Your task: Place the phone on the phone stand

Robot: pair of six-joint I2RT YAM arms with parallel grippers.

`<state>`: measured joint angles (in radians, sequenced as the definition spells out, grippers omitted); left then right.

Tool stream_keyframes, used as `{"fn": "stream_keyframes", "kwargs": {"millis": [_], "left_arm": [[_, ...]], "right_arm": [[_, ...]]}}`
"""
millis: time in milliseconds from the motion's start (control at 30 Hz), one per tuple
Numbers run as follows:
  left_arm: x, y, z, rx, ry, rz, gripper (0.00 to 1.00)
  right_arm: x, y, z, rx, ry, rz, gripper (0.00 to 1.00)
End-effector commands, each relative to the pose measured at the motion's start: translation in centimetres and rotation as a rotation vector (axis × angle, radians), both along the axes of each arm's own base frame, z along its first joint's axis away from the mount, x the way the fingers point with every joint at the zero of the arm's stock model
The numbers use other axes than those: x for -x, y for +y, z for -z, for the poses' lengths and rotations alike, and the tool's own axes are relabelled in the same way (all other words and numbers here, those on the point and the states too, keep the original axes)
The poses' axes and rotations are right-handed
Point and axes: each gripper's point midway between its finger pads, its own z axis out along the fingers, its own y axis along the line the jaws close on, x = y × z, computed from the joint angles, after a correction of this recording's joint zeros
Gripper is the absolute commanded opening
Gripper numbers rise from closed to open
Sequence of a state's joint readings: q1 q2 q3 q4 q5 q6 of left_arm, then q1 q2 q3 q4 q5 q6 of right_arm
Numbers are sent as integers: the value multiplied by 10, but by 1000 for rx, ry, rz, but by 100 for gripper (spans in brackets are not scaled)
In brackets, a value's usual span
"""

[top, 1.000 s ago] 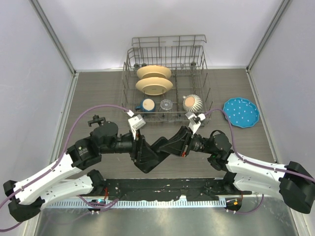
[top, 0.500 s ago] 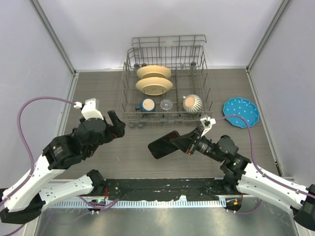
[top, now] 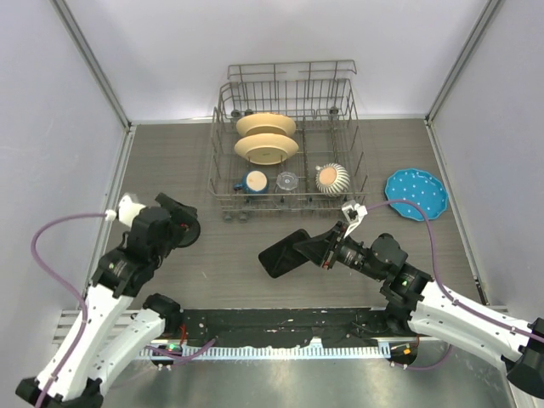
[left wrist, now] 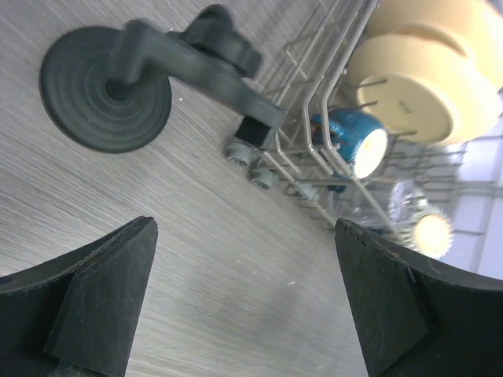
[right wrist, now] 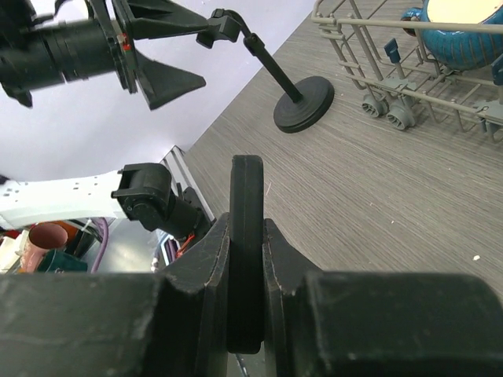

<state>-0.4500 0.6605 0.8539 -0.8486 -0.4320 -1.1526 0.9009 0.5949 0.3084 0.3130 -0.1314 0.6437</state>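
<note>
The black phone hangs with its broad face to the top camera above the table's middle, with my right gripper shut on its right end; in the right wrist view the phone stands pinched between the jaws. The phone stand sits on the table at the left, its stem leaning up to the clamp head. My left gripper is open and empty, just beside the stand. In the top view the left gripper covers most of the stand.
A wire dish rack with two cream plates, a blue mug and a ribbed bowl stands at the back centre, on small wheels. A blue dotted plate lies at the right.
My left gripper opened, let go of the phone and swung back to the left beside the stand. The right gripper keeps the phone and has drawn it slightly right.
</note>
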Motion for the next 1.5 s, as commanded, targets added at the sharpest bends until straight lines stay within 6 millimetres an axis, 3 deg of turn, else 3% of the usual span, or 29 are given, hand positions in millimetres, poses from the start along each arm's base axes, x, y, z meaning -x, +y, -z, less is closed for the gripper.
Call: {"fn": "stream_keyframes", "kwargs": {"millis": [0,67,133,167,333,533,767,1233,1333,1467], "left_arm": [[-5,14,-15,325,-181,-246,100],[-3,21,-18,392,-244,-297,100],[-5,30,-10,424,-288,-366,100],[-9,32,-18,454,-346,-374,100],[-14,50,-6,530,-478,-482,100],[-28,53,4,587,-557,-538,98],[-42,53,-11,598,-640,-537,94],[-54,69,1,615,-629,-617,61],[-58,67,0,641,-633,-592,50],[-57,65,3,638,-623,-551,29]], "right_arm": [[3,-4,-65,-156,-130,2,1],[4,-5,-66,-160,-134,-1,1],[5,-5,-67,-160,-140,-3,1],[5,-5,-67,-158,-144,-3,1],[6,-6,-67,-161,-145,-4,1],[7,-9,-67,-161,-151,2,1],[7,-10,-69,-159,-154,4,1],[6,-10,-69,-156,-160,8,1],[5,-10,-69,-155,-157,11,1],[5,-10,-67,-139,-156,12,1]]}}
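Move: Ahead and to the left of the open left hand, about 5 cm forward and 6 cm left at nearly its own height, is the head of the phone stand. The stand's base is some 4 cm ahead, 5 cm left and 19 cm down on the table, and the blue mug in the rack about 15 cm ahead, 16 cm right and 15 cm lower. From the right hand, the head lies some 32 cm left and 10 cm forward, roughly level. Swinging in on the stand's head, the left hand first shifts left and dips about 4 cm, then goes forward and partly back up, ending with more left, some 7 cm left and 5 cm forward overall. The wrist rolls and swings counter-clockwise as the fingers lift to nearly level, then they close roughly halfway and pinch the head. The right hand keeps gripping the phone, rising barely 1.5 cm. ##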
